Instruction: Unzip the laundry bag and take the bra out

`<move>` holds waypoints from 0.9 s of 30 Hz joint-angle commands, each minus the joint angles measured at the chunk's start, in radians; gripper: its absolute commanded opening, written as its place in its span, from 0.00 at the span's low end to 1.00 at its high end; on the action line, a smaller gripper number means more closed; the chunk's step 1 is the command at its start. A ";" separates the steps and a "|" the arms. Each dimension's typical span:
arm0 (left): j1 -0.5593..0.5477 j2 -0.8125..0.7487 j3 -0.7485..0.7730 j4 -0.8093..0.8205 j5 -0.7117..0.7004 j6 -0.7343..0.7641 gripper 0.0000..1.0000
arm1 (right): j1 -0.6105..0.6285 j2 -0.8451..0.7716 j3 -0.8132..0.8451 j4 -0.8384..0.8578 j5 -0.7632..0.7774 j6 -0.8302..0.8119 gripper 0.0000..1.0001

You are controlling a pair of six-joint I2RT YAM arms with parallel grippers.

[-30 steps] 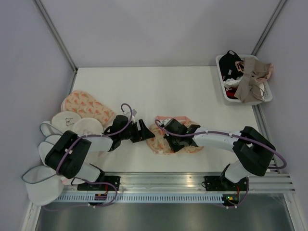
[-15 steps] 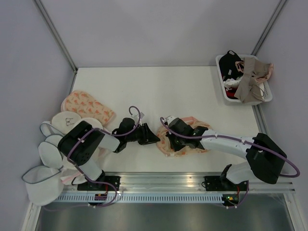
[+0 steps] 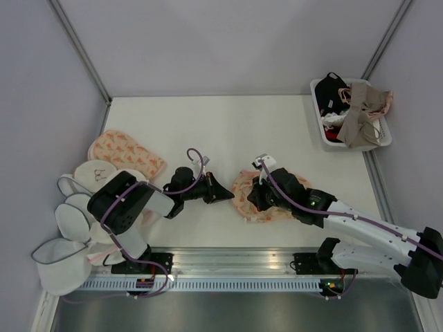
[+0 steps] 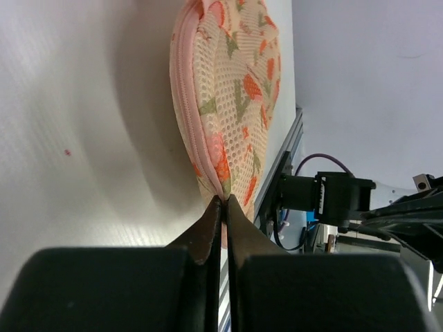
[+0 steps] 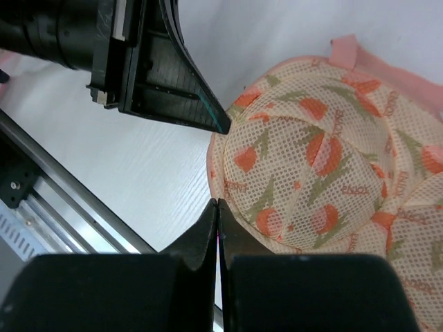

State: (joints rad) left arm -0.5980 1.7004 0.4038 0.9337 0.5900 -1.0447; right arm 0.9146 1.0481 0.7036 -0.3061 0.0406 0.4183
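The laundry bag, peach mesh with a carrot print and pink trim, lies zipped at the table's front middle. In the left wrist view it stands on edge, its pink zipper seam facing me. My left gripper is shut, its tips pinching the bag's left end. My right gripper sits over the bag, shut on its near rim; the bag bulges beside it, and the left gripper touches its edge. The pink bra is hidden.
A white basket holding beige, black and other garments stands at the back right. A second carrot-print pouch and several white mesh pouches lie at the left edge. The metal rail runs along the front.
The right arm has stretched out lower and drawn the bag a little to the right. The left gripper has followed rightward to the bag's left end.
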 commanded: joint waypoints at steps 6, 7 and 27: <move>-0.005 -0.284 0.128 -0.208 0.022 0.058 0.02 | 0.004 -0.111 0.005 -0.105 0.234 0.085 0.40; -0.005 -0.370 0.148 -0.270 0.013 0.083 0.02 | 0.004 -0.121 0.001 -0.103 0.249 0.094 0.45; -0.025 -0.507 0.750 -1.231 -0.150 0.529 0.02 | 0.004 -0.471 0.010 -0.323 0.581 0.277 0.59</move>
State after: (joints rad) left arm -0.6014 1.0695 1.1248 -0.2047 0.4004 -0.5941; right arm 0.9142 0.5724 0.6750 -0.5766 0.5835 0.6609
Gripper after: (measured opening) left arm 0.030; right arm 0.593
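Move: My left hand already pinches the laundry bag by its zipped edge; the bag's middle lies about 13 cm to its right, level fore and aft, some 5 cm lower. From my shut right hand, that middle is roughly 4 cm ahead, 5 cm right and 11 cm down, while the pinched edge is about 4 cm ahead, 8 cm left and 7 cm below. A second floral bag lies some 38 cm left of my left hand, 15 cm ahead. I hoist the bag almost straight up off the table with my left hand, nearly 30 cm, keeping the zipped edge pinched and rolling the wrist back some 35 degrees. My right hand opens a little past half and backs off to the right, away from the bag, about 12 cm and rising 7, while it turns clockwise. ##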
